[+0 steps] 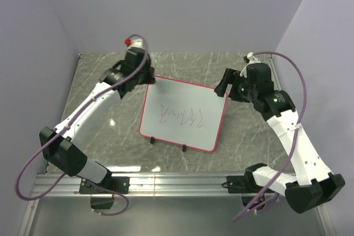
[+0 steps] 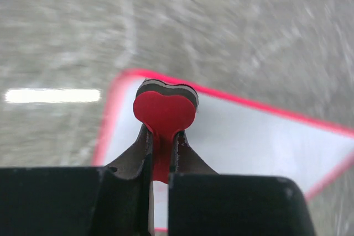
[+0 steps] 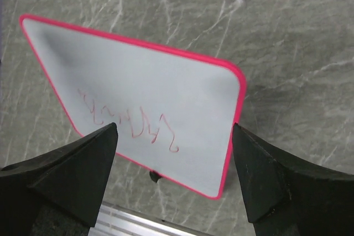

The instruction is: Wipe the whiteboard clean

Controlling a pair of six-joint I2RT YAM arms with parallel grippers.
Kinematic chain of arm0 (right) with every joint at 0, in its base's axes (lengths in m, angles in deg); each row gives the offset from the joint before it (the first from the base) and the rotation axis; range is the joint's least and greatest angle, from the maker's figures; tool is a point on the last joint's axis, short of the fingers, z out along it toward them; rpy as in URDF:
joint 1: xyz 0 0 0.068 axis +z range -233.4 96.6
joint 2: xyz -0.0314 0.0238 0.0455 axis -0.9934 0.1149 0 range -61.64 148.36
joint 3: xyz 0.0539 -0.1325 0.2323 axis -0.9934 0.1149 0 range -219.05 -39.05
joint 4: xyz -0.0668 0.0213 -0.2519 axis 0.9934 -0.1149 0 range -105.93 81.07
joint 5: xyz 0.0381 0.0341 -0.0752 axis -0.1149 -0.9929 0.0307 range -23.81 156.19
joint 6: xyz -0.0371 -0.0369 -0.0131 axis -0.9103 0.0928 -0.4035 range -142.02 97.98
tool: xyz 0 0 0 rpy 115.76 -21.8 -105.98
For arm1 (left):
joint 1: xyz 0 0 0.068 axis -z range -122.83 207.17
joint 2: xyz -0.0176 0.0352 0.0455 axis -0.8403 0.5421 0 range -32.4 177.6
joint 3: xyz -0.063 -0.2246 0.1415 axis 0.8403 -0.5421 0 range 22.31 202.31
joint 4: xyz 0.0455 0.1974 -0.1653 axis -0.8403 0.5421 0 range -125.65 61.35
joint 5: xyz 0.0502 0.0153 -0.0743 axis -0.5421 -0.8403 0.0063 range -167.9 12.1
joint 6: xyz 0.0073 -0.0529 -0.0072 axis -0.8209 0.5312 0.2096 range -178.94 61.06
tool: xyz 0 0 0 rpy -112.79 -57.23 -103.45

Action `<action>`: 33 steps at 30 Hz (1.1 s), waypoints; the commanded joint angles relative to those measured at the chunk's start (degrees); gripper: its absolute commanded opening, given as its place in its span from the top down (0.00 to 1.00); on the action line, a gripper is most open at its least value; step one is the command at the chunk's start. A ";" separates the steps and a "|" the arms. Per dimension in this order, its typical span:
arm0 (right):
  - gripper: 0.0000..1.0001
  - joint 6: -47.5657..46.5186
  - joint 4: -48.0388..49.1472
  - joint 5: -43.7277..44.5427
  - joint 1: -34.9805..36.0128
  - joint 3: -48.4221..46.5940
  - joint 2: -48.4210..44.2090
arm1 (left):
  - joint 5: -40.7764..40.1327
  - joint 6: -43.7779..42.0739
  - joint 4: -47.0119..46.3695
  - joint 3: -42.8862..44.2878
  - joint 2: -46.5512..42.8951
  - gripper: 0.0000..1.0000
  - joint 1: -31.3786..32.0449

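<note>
The whiteboard [image 1: 182, 114] stands propped up on the marble table, white with a red-pink frame, black feet on its near edge and red scribbles [image 1: 182, 117] in the middle. My left gripper [image 1: 150, 77] is over the board's far-left corner, shut on a small red heart-shaped eraser [image 2: 165, 111] with a grey-black pad; the board [image 2: 249, 142] shows below it. My right gripper [image 1: 222, 88] is open and empty above the board's far-right corner; the board [image 3: 138, 98] and its scribbles [image 3: 130, 120] show between the wide fingers [image 3: 88, 158].
Grey marble tabletop [image 1: 99, 136] surrounds the board. A metal rail [image 1: 177, 183] runs along the near edge by the arm bases. Lilac walls close in on the left, the back and the right.
</note>
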 commanded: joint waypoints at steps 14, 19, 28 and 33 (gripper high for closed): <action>0.14 10.05 34.13 -30.02 -13.33 32.70 -2.55 | -3.97 7.57 5.31 10.29 15.08 1.00 31.13; 0.15 16.01 50.04 -35.85 -15.09 41.49 -5.54 | -7.22 10.47 7.96 13.55 17.55 1.00 33.87; 0.57 23.77 63.88 -34.45 -15.36 55.21 -11.87 | -18.64 20.13 10.42 11.37 20.89 1.00 37.82; 0.75 21.75 61.77 -34.44 -15.36 57.50 -14.24 | -21.37 24.71 9.19 11.27 25.11 1.00 40.19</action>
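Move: The right end of the red writing lies about 20 cm to the right of the left hand, which already holds the eraser, and about 10 cm back and 15 cm below. The board's upper left corner is some 5 cm straight ahead, 14 cm down; its right edge is about 29 cm right and 12 cm back. From the empty, open right hand that edge is some 15 cm below, 3 cm back and 2 cm right, with the writing's right end about 7 cm left and 1 cm back. The whiteboard's right edge is taken by the right hand, which drops about 14 cm, ends slightly back, rolls its left side up some 35 degrees and closes its wide-open fingers around the edge. The writing's right end is approached by the eraser, still gripped in the left hand, which sweeps about 22 cm right and 15 cm back over the board, sinking overall and sinking again at the end; whether it touches can't be told. ##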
